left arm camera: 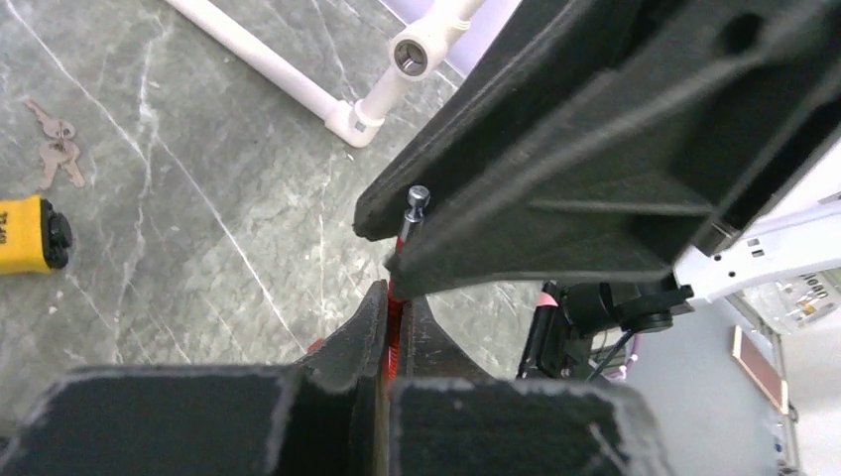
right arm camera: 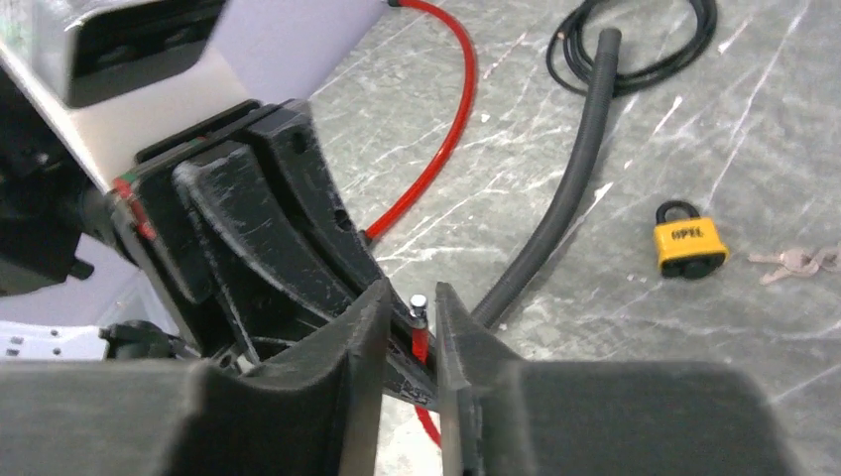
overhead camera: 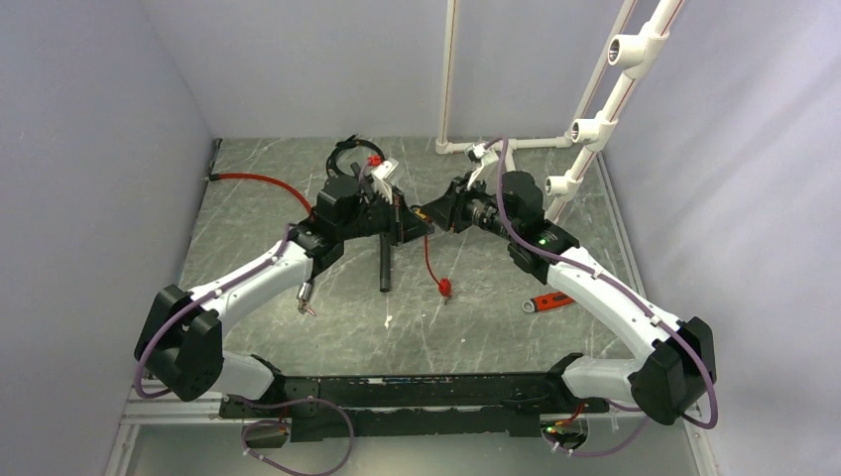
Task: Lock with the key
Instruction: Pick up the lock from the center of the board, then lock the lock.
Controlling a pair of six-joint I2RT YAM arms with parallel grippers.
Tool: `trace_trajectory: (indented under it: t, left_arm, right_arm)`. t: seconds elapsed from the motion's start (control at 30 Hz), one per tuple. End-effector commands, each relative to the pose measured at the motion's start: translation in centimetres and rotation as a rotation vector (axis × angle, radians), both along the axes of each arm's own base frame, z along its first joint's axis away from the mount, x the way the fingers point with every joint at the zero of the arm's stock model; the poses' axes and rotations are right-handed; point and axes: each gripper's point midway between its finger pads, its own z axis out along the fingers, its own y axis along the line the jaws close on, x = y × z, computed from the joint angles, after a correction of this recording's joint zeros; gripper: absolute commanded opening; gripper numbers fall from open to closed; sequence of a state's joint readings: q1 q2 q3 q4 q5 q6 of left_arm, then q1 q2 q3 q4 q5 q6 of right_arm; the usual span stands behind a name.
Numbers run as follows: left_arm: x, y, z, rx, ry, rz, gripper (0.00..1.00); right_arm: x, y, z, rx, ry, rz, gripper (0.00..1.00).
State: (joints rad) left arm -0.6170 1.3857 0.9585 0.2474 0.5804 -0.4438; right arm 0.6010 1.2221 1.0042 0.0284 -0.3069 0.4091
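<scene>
The yellow padlock point(right arm camera: 689, 241) lies flat on the table with the keys point(right arm camera: 793, 263) beside it; the left wrist view also shows the padlock point(left arm camera: 30, 233) and the keys point(left arm camera: 55, 149). Both grippers meet above the table's middle. My left gripper point(left arm camera: 397, 297) is shut on a thin red cable point(left arm camera: 398, 315) whose metal pin end point(left arm camera: 417, 198) sticks up past its fingers. My right gripper point(right arm camera: 410, 297) stands slightly open around that same pin end point(right arm camera: 419, 302), with a gap showing beside it. In the top view the cable point(overhead camera: 428, 260) hangs down from the left gripper point(overhead camera: 407, 220) and right gripper point(overhead camera: 436, 213).
A black hose point(overhead camera: 385, 263) lies below the grippers. A second red cable point(overhead camera: 258, 180) curves at the back left, by a black cable coil point(overhead camera: 347, 154). White pipe frame point(overhead camera: 595, 119) stands at the back right. A red tool point(overhead camera: 547, 300) lies to the right.
</scene>
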Motion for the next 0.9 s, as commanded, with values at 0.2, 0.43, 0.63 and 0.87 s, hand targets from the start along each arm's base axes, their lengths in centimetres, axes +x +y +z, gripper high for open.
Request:
trace_trajectory:
  t: [0.2, 0.43, 0.63, 0.87]
  left_arm:
    - [2.7, 4.6, 1.3, 0.07, 0.401, 0.317, 0.0]
    - [4.8, 8.3, 2.1, 0.044, 0.626, 0.659, 0.0]
    - [6.4, 10.5, 3.9, -0.069, 0.766, 0.831, 0.0]
    - [6.1, 8.8, 8.1, -0.19, 0.827, 0.666, 0.0]
  right_arm:
    - [-2.4, -1.9, 2.4, -0.039, -0.192, 0.041, 0.84]
    - [-4.9, -2.0, -5.4, -0.247, -0.295, 0.084, 0.86]
    - [-4.0, -1.2, -8.1, -0.29, -0.317, 0.046, 0.93]
    - [-3.9, -0.1, -9.8, -0.336, -0.457, 0.135, 0.91]
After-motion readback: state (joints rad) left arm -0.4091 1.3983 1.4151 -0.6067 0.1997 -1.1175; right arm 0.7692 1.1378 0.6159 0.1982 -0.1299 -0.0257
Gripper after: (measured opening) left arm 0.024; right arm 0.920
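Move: Both hands grip the top of the red cord together. The red lock hangs from that cord, roughly 18 cm below the right hand, 4 cm back and 5 cm to its right, and about the same from the left hand. From the right hand, the yellow padlock lies on the board about 14 cm ahead, level sideways and 25 cm down; the dark tube's near end is roughly 9 cm left and 2 cm back. Right hand releases the cord and sinks some 12 cm towards the lock; left, still gripping, carries the cord left-forward. ##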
